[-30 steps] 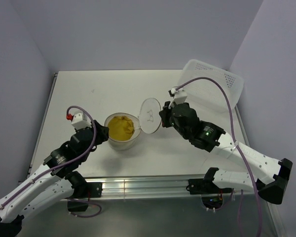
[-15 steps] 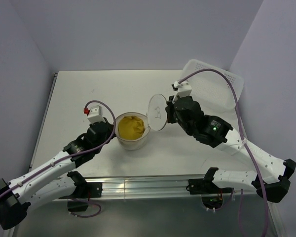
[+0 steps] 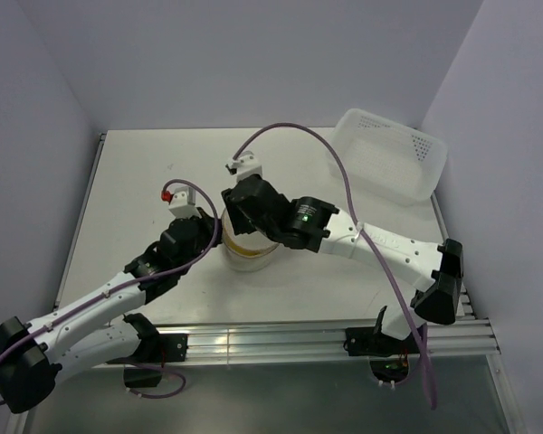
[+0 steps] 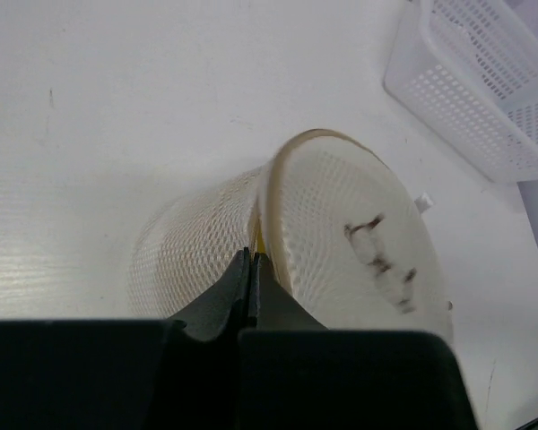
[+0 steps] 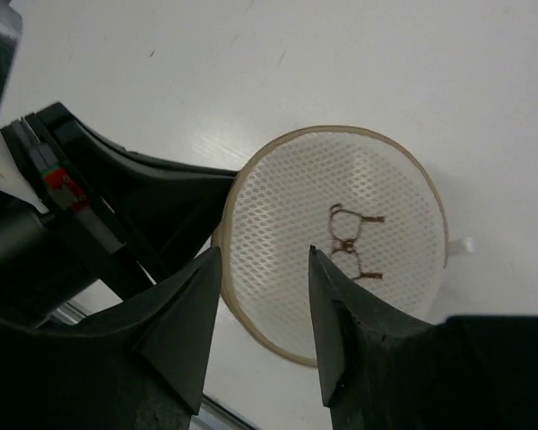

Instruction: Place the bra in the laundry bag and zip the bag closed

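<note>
The laundry bag point(image 3: 251, 260), a round cream mesh pouch, stands at mid-table between both arms. Its circular flap lid point(image 5: 341, 193) lies down over the opening, with dark zip pulls point(image 5: 351, 237) on top. Of the bra I see only a thin mustard-yellow sliver point(image 4: 259, 240) under the lid's edge. My left gripper point(image 4: 252, 255) is shut on the bag's rim at its left side, also seen from above point(image 3: 213, 237). My right gripper point(image 5: 264, 255) hovers open just above the lid, holding nothing. From above, that gripper point(image 3: 252, 228) hides most of the bag's top.
A white perforated plastic basket point(image 3: 389, 154) sits at the table's back right corner, also seen in the left wrist view point(image 4: 484, 81). The right arm reaches across the table's middle from the right. The table's metal front rail point(image 3: 271, 339) runs along the near edge.
The right arm swung left, bringing the lid down over the bra, then opened its jaws. The left gripper shut on the bag's rim, and the bag shifted slightly right.
</note>
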Robot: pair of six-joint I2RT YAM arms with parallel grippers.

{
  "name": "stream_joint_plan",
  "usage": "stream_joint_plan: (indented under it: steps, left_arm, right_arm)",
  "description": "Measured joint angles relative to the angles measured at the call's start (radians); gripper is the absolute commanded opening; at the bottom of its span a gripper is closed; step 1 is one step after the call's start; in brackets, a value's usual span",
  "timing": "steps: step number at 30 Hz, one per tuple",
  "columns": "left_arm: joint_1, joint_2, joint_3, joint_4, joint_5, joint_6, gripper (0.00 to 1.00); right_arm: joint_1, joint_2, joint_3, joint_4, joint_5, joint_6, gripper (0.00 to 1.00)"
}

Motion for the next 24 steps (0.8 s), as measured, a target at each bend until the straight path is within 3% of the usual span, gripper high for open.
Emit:
stream_joint_plan:
  steps: [4, 10, 16, 24]
  left_arm:
    - [0.035, -0.002, -0.024, 0.057, 0.034, 0.005, 0.0]
    - [0.089, 0.008, -0.05, 0.106, 0.097, 0.007, 0.0]
    - [0.13, 0.079, -0.045, 0.161, 0.172, 0.014, 0.0]
    - [0.149, 0.257, 0.109, 0.196, 0.265, 0.031, 0.0]
  right_arm:
    - [-0.029, -0.03, -0.08, 0.029, -0.053, 0.018, 0.51]
    - [-0.206, -0.334, -0.403, 0.161, -0.097, 0.097, 0.45]
    - [-0.358, -0.497, -0.731, 0.372, -0.217, 0.206, 0.68]
    - [-0.496, -0.461, -0.897, 0.58, -0.406, 0.351, 0.73]
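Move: The right edge of the laundry bag's rim, where the lid meets it, lies about 10 cm to the right of my open right hand, 2 cm back and some 12 cm below. The lid's middle is only about 4 cm to the right, level fore and aft, 11 cm down. The yellow bra sits inside the bag under it, roughly 5 cm lower. From my left hand, that right edge is about 13 cm to the right and 2 cm back, at nearly its own height. I swing my empty right hand off from over the lid to my right, roughly 14 cm, then drop it about 11 cm in all towards the bag's right edge, rolling it some 35 degrees about its pointing direction, left side up, and spreading the half-open fingers wider. My left hand keeps its pinch on the rim and draws it about 5 cm forward, curving rightward late. ##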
